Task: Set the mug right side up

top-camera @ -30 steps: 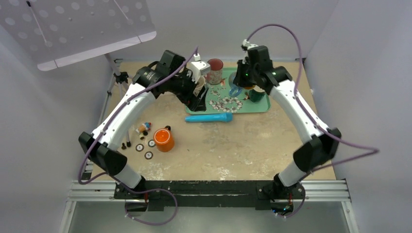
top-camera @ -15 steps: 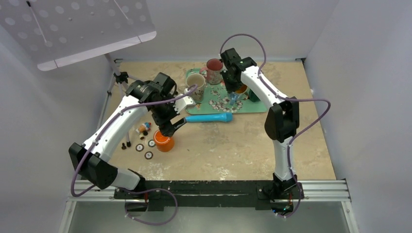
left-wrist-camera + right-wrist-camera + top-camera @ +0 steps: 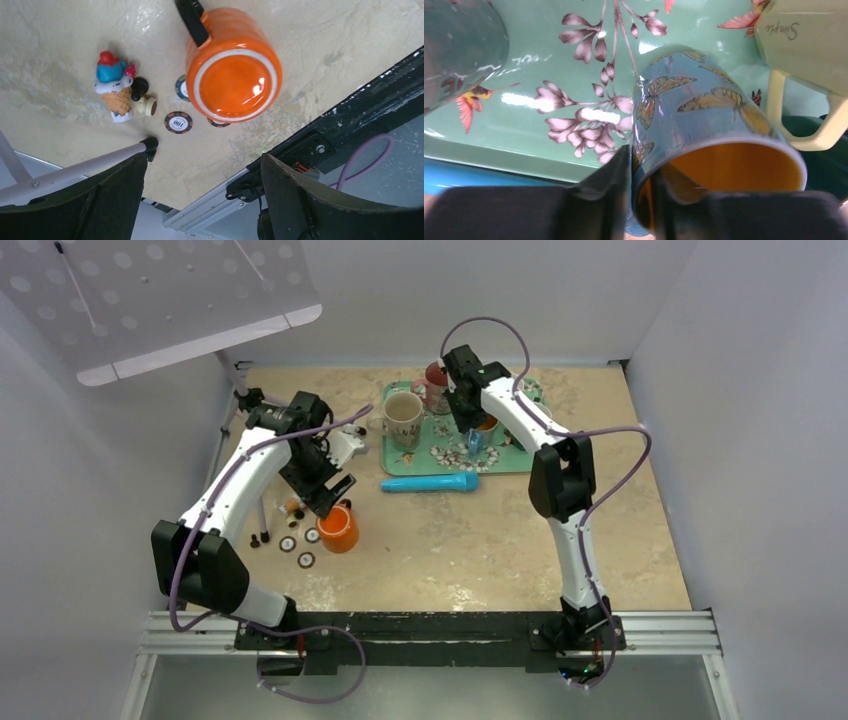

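Observation:
An orange mug (image 3: 338, 528) with a black handle stands upside down on the table at the left, its glossy base (image 3: 232, 80) facing up. My left gripper (image 3: 328, 492) hangs just above and behind it, open (image 3: 202, 165), with nothing between its fingers. On the floral tray, a blue butterfly mug (image 3: 704, 115) with an orange inside stands upright, mouth up. My right gripper (image 3: 639, 165) is shut on its rim, one finger inside and one outside; from above it sits over that mug (image 3: 474, 439).
The green tray (image 3: 520, 455) also holds a cream mug (image 3: 403, 412), a red mug (image 3: 437, 380) and a dark green one. A turquoise cylinder (image 3: 430, 483) lies in front of it. An ice-cream toy (image 3: 114, 87), poker chips (image 3: 178, 122) and a tripod leg (image 3: 75, 170) crowd the orange mug.
My left arm has swung from the tray's left end forward to above the orange mug. My right arm has shifted left over the tray, onto the blue mug.

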Robot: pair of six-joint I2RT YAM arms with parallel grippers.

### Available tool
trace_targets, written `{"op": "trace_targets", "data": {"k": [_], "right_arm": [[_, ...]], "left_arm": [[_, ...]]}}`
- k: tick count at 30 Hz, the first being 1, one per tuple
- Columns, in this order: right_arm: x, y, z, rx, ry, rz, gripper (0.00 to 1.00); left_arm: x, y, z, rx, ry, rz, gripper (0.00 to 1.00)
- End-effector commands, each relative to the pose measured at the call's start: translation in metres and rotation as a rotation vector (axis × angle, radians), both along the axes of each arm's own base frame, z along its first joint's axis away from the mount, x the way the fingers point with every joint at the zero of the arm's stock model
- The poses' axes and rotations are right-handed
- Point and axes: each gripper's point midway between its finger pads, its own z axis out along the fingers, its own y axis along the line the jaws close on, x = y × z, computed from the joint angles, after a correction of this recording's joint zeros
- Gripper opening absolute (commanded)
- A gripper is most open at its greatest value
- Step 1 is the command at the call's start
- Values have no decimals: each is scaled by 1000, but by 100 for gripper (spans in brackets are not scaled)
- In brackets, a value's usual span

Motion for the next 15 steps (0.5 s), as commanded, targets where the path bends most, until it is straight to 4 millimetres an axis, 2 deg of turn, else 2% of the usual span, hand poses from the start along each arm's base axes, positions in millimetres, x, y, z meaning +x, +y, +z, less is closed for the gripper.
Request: {"op": "trace_targets", "data": {"k": [1, 3, 6, 11, 15], "right_arm": [[24, -1, 22, -2, -104, -15, 35], [23, 0, 32, 9, -117, -14, 44], [21, 1, 60, 41, -165, -17, 51], [15, -2, 114, 102, -260, -42, 53], [-4, -2, 157, 196, -339, -36, 53]], "left_arm": [[0, 20, -3, 29, -9, 13, 85], [-5, 28, -8, 57, 2, 2, 79], [-8, 41, -13, 86, 12, 5, 72], [-2, 63, -32, 174, -1, -1, 67], [10, 75, -62, 241, -19, -8, 64]]}}
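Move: The right hand still pinches the near-left rim of the blue mug on the green tray; its middle lies about 2 cm ahead, 3 cm right and 5 cm below. From that hand the red mug is 11 cm ahead, 6 cm left, the yellow mug 10 cm ahead, 9 cm right, both 5 cm lower. The upturned orange mug is roughly 1 cm back, 2 cm right and 10 cm below the left hand, the ice-cream figure some 5 cm ahead, 8 cm left and 14 cm below. The right fingers open to about half and let go of the blue mug's rim, the hand easing forward about a centimetre before rising some 6 cm clear above it, fingers tilting a little more forward. Meanwhile the empty left hand travels about 6 cm left and 4 cm down to the left side of the upturned orange mug, rolling some 10 degrees with its left side up, its wide-open fingers narrowing to about two thirds without closing on anything. ##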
